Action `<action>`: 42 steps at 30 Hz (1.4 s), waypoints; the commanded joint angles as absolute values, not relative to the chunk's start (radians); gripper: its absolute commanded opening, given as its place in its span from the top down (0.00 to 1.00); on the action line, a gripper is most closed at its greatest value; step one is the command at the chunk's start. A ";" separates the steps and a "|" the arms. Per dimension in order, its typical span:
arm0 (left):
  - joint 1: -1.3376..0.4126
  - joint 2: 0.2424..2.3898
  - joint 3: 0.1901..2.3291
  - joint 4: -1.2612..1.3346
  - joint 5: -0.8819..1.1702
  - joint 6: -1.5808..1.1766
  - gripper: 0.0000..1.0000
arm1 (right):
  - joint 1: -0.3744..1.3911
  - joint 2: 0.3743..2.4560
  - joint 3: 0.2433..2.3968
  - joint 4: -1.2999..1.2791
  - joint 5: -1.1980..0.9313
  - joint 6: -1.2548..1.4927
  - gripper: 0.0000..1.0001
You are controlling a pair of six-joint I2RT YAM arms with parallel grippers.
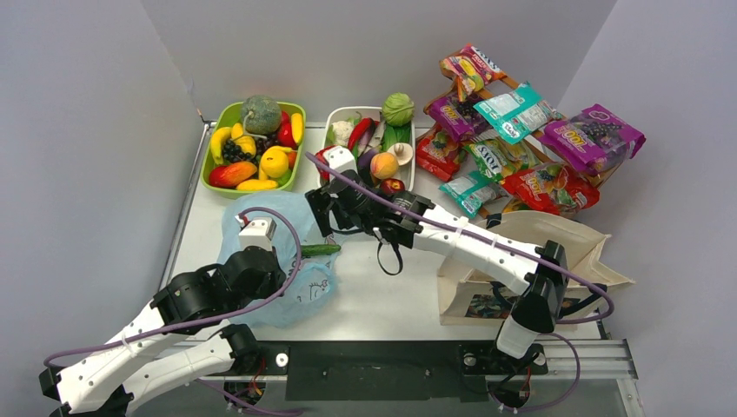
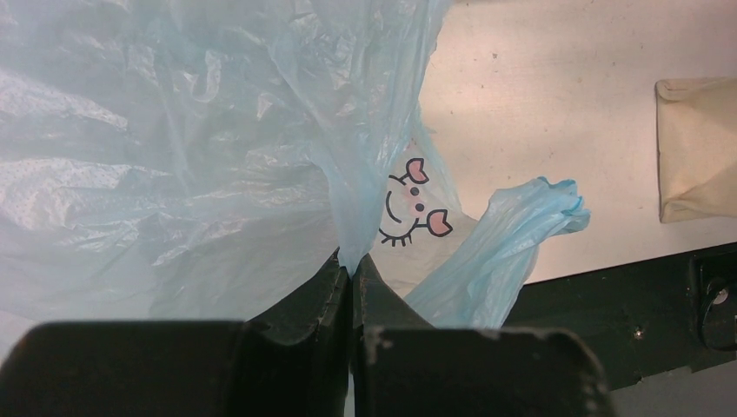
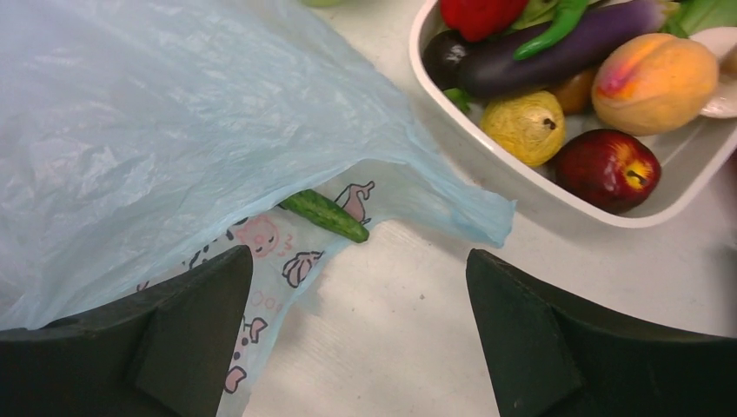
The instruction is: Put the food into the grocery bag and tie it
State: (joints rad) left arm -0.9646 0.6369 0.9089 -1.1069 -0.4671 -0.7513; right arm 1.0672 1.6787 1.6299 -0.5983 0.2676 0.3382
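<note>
The light-blue grocery bag (image 1: 287, 300) lies crumpled on the table's left side, its printed face mark (image 2: 415, 201) showing. My left gripper (image 2: 352, 265) is shut on a pinch of the bag's film and holds it up; it sits at the bag (image 1: 276, 269) in the top view. A green toy cucumber (image 3: 326, 215) lies at the bag's mouth, half under the raised edge (image 1: 317, 250). My right gripper (image 3: 358, 256) hangs open well above the table beside that edge, nothing between its fingers (image 1: 323, 221). A loose bag handle (image 2: 513, 234) trails toward the front.
A green tray (image 1: 211, 181) of toy fruit and a white tray (image 3: 521, 187) of toy vegetables, with an apple (image 3: 608, 169) and peach (image 3: 654, 82), stand at the back. Snack packets (image 1: 521, 139) pile at the back right. A beige tote (image 1: 530, 261) lies at the right.
</note>
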 commanded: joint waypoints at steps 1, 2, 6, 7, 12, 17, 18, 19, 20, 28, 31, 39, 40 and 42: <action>-0.957 0.633 0.912 -1.060 -0.476 -0.747 1.00 | 1.027 1.655 1.718 -0.677 0.406 0.411 0.12; -0.957 0.632 0.912 -1.060 -0.475 -0.746 1.00 | 1.005 1.662 1.730 -0.690 0.432 0.422 0.12; -0.956 0.627 0.912 -1.059 -0.474 -0.746 1.00 | 0.916 1.691 1.774 -0.755 0.443 0.500 0.15; -0.956 0.625 0.911 -1.059 -0.475 -0.746 1.00 | 0.898 1.695 1.779 -0.769 0.440 0.511 0.15; -0.956 0.622 0.911 -1.057 -0.474 -0.746 1.00 | 0.795 1.740 1.803 -0.803 0.399 0.562 0.15; -0.955 0.620 0.911 -1.057 -0.473 -0.744 1.00 | 0.706 1.795 1.840 -0.817 0.334 0.580 0.14; -0.954 0.618 0.910 -1.056 -0.473 -0.744 1.00 | 0.695 1.802 1.847 -0.818 0.326 0.582 0.15; -0.954 0.618 0.910 -1.055 -0.471 -0.743 1.00 | 0.672 1.818 1.864 -0.818 0.309 0.582 0.15; -0.953 0.618 0.910 -1.053 -0.470 -0.741 1.00 | 0.661 1.828 1.883 -0.820 0.300 0.583 0.15; -0.946 0.619 0.909 -1.052 -0.466 -0.739 1.00 | 0.583 1.948 2.006 -0.841 0.228 0.599 0.15; -0.944 0.614 0.909 -1.053 -0.465 -0.740 1.00 | 0.561 1.998 2.026 -0.840 0.178 0.616 0.14; -0.938 0.597 0.908 -1.049 -0.466 -0.739 1.00 | 0.530 2.066 2.033 -0.773 0.092 0.679 0.13; -0.938 0.597 0.908 -1.049 -0.467 -0.739 1.00 | 0.524 2.071 2.034 -0.768 0.086 0.685 0.13; -0.936 0.598 0.908 -1.049 -0.466 -0.739 1.00 | 0.516 2.089 2.032 -0.749 0.066 0.703 0.13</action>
State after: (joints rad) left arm -0.9447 0.6044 0.9073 -1.1011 -0.4664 -0.7498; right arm 0.5339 2.0827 1.9984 -0.8165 0.1165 0.6521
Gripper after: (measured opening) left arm 0.004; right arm 0.873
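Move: The right hand, open and empty beside the blue bag, has the peach in the white container about 24 cm ahead, 12 cm to its right and 13 cm below. The eggplant lies some 5 cm left of the peach; the yellow pear is 5 cm nearer and 3 cm to its left, and the dark red apple 5 cm nearer and 2 cm to its right. From the left hand, the peach is about 35 cm ahead and 20 cm right, a little lower. Forward and right together, the open right hand swings away from the bag towards the white container, first rising a couple of centimetres. It then carries on mostly forward and sinks over the peach's end of the container, having gone about 20 cm forward, 12 cm right and 8 cm down in all. The wrist turns some 35 degrees clockwise and tips its fingers further down; they stay wide open. ##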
